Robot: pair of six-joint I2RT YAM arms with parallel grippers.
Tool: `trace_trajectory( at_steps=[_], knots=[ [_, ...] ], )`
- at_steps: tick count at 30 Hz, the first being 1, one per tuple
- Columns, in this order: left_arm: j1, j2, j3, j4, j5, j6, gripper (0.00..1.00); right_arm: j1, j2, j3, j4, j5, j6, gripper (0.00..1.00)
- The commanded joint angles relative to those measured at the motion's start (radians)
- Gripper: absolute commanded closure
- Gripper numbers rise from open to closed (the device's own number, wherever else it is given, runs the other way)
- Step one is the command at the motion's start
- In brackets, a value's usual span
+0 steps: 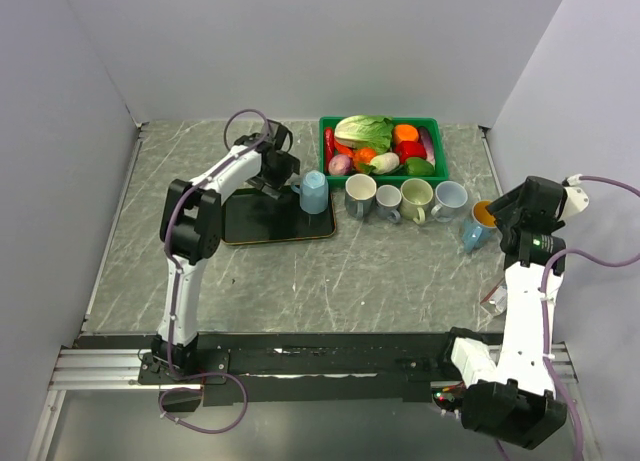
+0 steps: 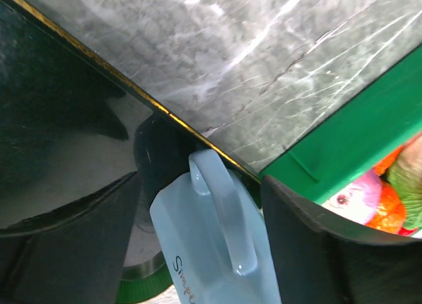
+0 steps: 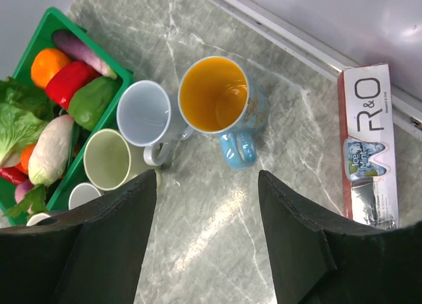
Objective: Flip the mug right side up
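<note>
A light blue mug (image 1: 314, 192) stands mouth down on the right corner of a black tray (image 1: 255, 226). My left gripper (image 1: 300, 187) reaches in from the left at its side. In the left wrist view the mug (image 2: 211, 251) fills the space between the jaws of this gripper (image 2: 201, 185), its handle (image 2: 224, 205) facing the camera. The jaws are open, with a thin gap on the left side and the right finger very close to the mug. My right gripper (image 1: 492, 221) hangs open above the blue mug with the orange inside, holding nothing.
A green basket (image 1: 440, 146) of vegetables sits behind the tray. A row of upright mugs runs to the right: white (image 1: 360, 194), grey (image 1: 388, 201), pale green (image 1: 416, 199), pale blue (image 1: 450, 197), and a blue one with an orange inside (image 3: 214, 93). A carton (image 3: 369, 146) lies at far right.
</note>
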Motion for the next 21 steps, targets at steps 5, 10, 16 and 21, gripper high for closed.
trace_trajectory(
  at_steps=[5, 10, 16, 21],
  knots=[
    [-0.034, 0.002, 0.043, 0.057, 0.02, -0.031, 0.35, 0.018, -0.029, -0.012, 0.013, 0.037, -0.023, 0.31],
    [-0.047, 0.039, 0.109, 0.042, 0.028, -0.009, 0.51, 0.03, -0.041, -0.031, 0.013, 0.06, -0.032, 0.31],
    [-0.051, 0.045, 0.106, 0.042, 0.029, 0.001, 0.62, 0.035, -0.049, -0.061, 0.022, 0.062, -0.032, 0.31],
    [-0.053, 0.042, 0.095, 0.054, 0.039, 0.024, 0.83, 0.035, -0.049, -0.065, 0.026, 0.062, -0.034, 0.31]
  ],
)
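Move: The upside-down light-blue mug, its handle towards the left gripper, stands roughly 7 cm to the left hand's right and 2 cm back, its middle a little below the finger height. The dark tray under it is centred about 8 cm back, 1 cm left and 6 cm down. The grey mug stands some 20 cm right and 2 cm back, and the green vegetable bin about 26 cm right and 9 cm ahead. From the right hand the light-blue mug lies roughly 43 cm left, 18 cm ahead and 19 cm lower. The left fingers come in on the handle of the light-blue mug and end with it between their tips, drawn down from wide open to about a quarter open. To get there the hand slides some 3.5 cm to the right towards the mug, dipping slightly and then rising about 1.5 cm, its wrist almost unturned. ##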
